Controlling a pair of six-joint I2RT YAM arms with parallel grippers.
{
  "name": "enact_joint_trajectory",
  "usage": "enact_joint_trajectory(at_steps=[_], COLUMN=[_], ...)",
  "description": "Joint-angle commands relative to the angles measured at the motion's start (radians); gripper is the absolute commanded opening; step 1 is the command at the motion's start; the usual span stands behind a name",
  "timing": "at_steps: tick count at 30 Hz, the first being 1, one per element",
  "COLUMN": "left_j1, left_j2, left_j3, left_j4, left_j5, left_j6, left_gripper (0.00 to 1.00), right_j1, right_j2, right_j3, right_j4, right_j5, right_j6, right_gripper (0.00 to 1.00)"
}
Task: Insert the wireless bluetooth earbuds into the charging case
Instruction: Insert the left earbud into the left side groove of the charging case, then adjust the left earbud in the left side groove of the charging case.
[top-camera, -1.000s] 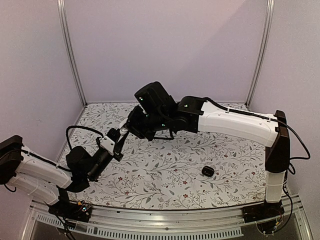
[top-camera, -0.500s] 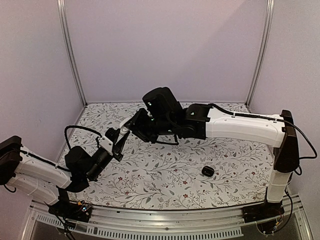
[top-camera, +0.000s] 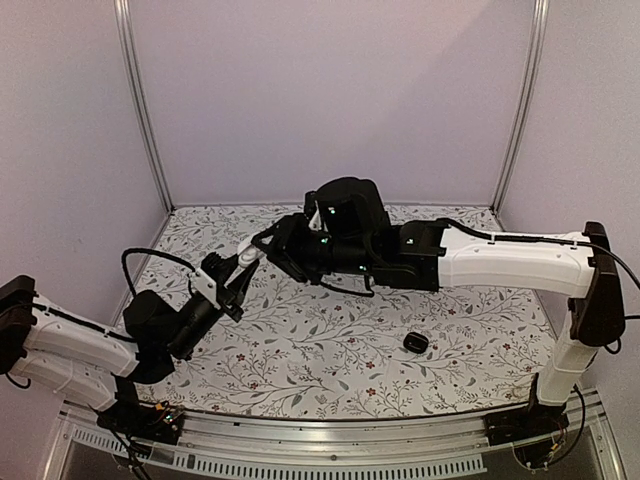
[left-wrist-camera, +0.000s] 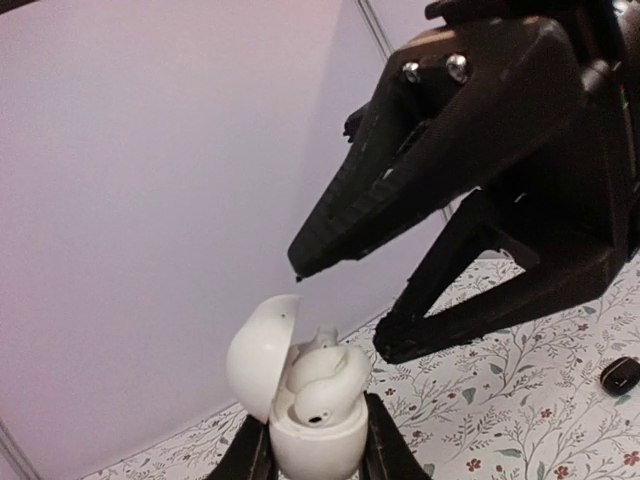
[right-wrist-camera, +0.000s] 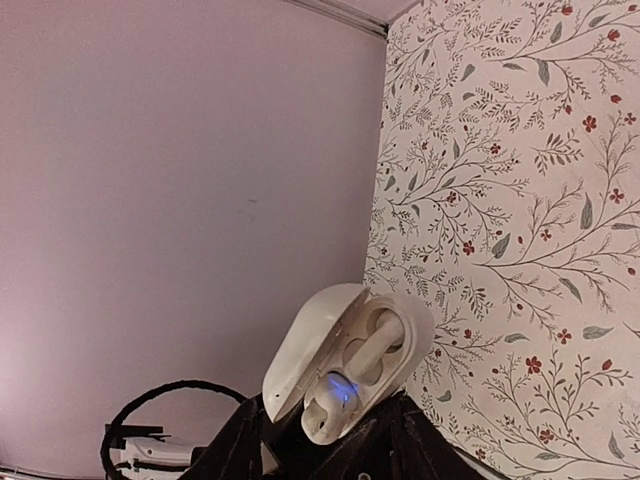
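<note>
My left gripper (left-wrist-camera: 312, 445) is shut on the base of a white charging case (left-wrist-camera: 318, 440), held upright above the table with its lid (left-wrist-camera: 258, 350) swung open. White earbuds (left-wrist-camera: 325, 385) lie in it. The front one rests across the top with its stem end toward the camera. In the right wrist view the case (right-wrist-camera: 400, 330) shows an earbud (right-wrist-camera: 375, 345) in its well and a blue light glowing below it. My right gripper (left-wrist-camera: 340, 310) hangs open just above and to the right of the case, with nothing between its fingers. From overhead, the two grippers meet at the left centre, case (top-camera: 246, 258) below the right gripper (top-camera: 268, 243).
A small black rounded object (top-camera: 416, 342) lies on the floral tablecloth (top-camera: 330, 350) toward the right front. It also shows at the edge of the left wrist view as a black rounded object (left-wrist-camera: 621, 374). Pale walls close in the back and sides. The left arm's cable (top-camera: 160, 258) loops nearby.
My right gripper's jaws have widened, and its wrist has drawn back to the right, away from the case. The left gripper has edged slightly upward, still holding the case.
</note>
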Motion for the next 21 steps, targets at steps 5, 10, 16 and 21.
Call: enact_joint_trajectory(at_steps=[5, 10, 16, 21], left_j1=[0.068, 0.091, 0.094, 0.093], left_j2=[-0.108, -0.186, -0.307, -0.365], left_j3=[0.009, 0.014, 0.020, 0.044], left_j4=[-0.137, -0.237, -0.391, -0.463], left_j5=[0.182, 0.367, 0.579, 0.735], left_j6=[-0.122, -0.203, -0.302, -0.370], left_gripper=[0.00, 0.00, 0.00, 0.00], right_j1=[-0.002, -0.007, -0.009, -0.009], right_j2=[-0.168, -0.316, -0.503, -0.505], right_j3=[-0.222, -0.357, -0.391, -0.277], right_j4=[0.246, 0.344, 0.284, 0.034], right_j5=[-0.048, -0.074, -0.141, -0.223], right_j6=[-0.209, -0.516, -0.997, -1.243], right_gripper=[0.44, 0.63, 0.79, 0.84])
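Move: The open charging case is still in my left hand's fingers, its middle some 2 cm ahead of that hand, 1 cm right and 1 cm above. From my empty right hand, the case lies about 2 cm ahead, 4 cm left and 3 cm below. Its raised lid stands roughly 1 cm farther out than the case, 2 cm to its left and 1 cm higher. I take my right hand away from the charging case, already free of the earbud: first back and to the right, then steeply up, ending about 13 cm higher and 11 cm to the right. It rolls and tips up over 50 degrees while its fingers spread wide. My left hand keeps its grip, draws the case back some 7 cm and swings clockwise about 30 degrees. ##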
